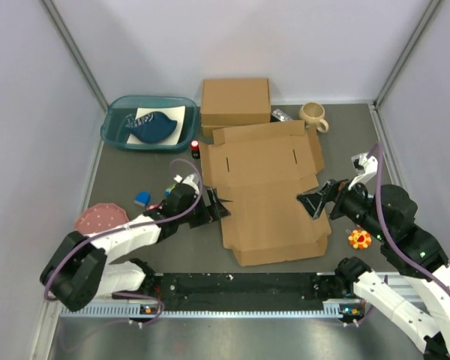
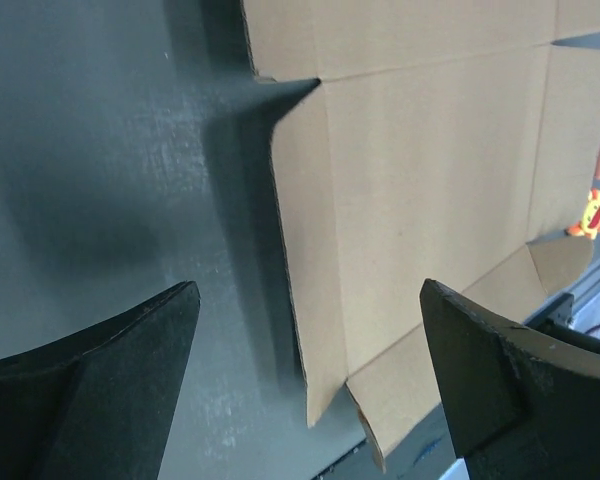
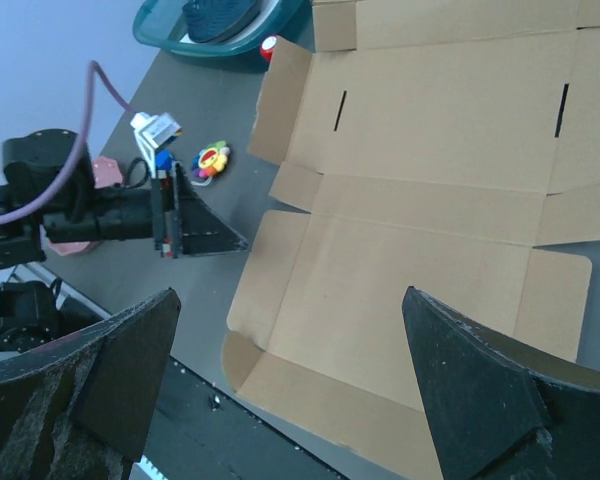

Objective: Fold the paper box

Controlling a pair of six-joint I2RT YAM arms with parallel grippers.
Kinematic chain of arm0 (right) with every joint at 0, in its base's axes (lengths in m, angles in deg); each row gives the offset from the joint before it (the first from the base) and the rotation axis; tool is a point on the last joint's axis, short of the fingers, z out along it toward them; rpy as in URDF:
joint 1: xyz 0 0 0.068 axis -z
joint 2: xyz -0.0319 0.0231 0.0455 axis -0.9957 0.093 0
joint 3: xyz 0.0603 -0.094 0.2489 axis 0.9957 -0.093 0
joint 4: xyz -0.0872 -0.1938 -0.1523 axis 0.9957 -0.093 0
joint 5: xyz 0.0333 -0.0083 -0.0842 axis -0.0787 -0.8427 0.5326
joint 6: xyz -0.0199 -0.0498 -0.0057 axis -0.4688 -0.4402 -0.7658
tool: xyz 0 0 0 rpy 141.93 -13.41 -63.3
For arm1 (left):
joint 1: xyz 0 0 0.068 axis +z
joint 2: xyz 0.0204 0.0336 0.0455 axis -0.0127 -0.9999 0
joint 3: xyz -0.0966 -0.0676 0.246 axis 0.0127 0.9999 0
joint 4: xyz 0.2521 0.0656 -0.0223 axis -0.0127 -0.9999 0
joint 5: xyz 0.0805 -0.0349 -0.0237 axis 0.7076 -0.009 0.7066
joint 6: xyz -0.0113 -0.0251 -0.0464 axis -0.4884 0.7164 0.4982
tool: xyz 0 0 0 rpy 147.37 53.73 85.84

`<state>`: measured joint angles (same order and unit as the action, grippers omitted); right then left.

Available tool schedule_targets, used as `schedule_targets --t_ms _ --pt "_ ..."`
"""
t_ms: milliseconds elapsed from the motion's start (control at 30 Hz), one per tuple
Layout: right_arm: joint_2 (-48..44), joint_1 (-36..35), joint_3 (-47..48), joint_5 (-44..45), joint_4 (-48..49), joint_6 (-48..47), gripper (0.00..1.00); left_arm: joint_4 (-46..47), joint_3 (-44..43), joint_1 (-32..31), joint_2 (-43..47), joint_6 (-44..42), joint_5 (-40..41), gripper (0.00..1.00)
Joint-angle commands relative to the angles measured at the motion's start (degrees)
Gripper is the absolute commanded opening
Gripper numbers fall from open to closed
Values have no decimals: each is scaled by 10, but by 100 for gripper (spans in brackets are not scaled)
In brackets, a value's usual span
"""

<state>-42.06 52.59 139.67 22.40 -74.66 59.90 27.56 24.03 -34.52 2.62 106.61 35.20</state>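
The paper box (image 1: 270, 169) lies opened out as a flat brown cardboard sheet in the middle of the grey table, its side flaps slightly raised. My left gripper (image 1: 219, 204) is open at the sheet's left edge. In the left wrist view the left side flap (image 2: 310, 300) stands just beyond the spread jaws, and nothing is gripped. My right gripper (image 1: 313, 204) hovers open over the right part of the sheet. In the right wrist view it looks down on the paper box (image 3: 430, 200) with nothing between its fingers, and the left gripper (image 3: 195, 225) shows at the far side.
A closed, ready-made cardboard box (image 1: 235, 103) stands behind the sheet. A teal bin (image 1: 146, 121) is at the back left and a mug (image 1: 313, 115) at the back right. A pink disc (image 1: 101, 217) and small toys (image 1: 142, 199) lie left. An orange toy (image 1: 359, 239) lies right.
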Motion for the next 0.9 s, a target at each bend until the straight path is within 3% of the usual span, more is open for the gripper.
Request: schedule_targets --t_ms 0,167,233,300,400,433,667,867 --pt "4 3 -7 -11 35 11 95 117 0 -6 -79 16 5 95" --pt "-1 3 -11 -8 34 13 95 177 -18 -13 -175 15 -66 69" --pt "-6 3 -12 -5 33 14 95 169 -17 -13 -182 8 -67 46" --pt "-8 3 -12 -4 32 17 95 126 -16 -13 -167 -6 -46 26" --pt "-10 3 -13 -4 31 18 95 56 -14 -12 -111 -41 -36 11" --pt "-10 3 -12 -5 31 19 95 20 -26 -11 -92 -51 -34 0" --pt "-17 2 -18 -12 32 8 95 -274 -122 -2 70 -181 -16 0" --pt "-18 3 -45 -19 41 6 95 -409 -165 -2 49 -217 -37 0"
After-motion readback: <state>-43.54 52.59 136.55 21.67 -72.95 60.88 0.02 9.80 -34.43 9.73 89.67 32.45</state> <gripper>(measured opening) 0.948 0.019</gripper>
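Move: The left flap edge of the box's near panel is just beyond the left hand's open fingers: about 1 cm ahead, 3 cm right and 4 cm below. The near panel's middle lies some 16 cm right and 4 cm back. A red-capped bottle stands roughly 17 cm ahead and 8 cm left; a flower toy, 4 cm ahead and 13 cm left. For the right hand, the same flap edge is around 22 cm left, 5 cm ahead and 27 cm lower. Down and to the right by about 5 cm, the left hand sinks its open fingers over the flap edge beside the notch and shuts them there, pinching the cardboard. It then reverses, lifting some 9 cm while drawing left and a little back towards its base, the wrist rolling left side up and turning slightly clockwise. ##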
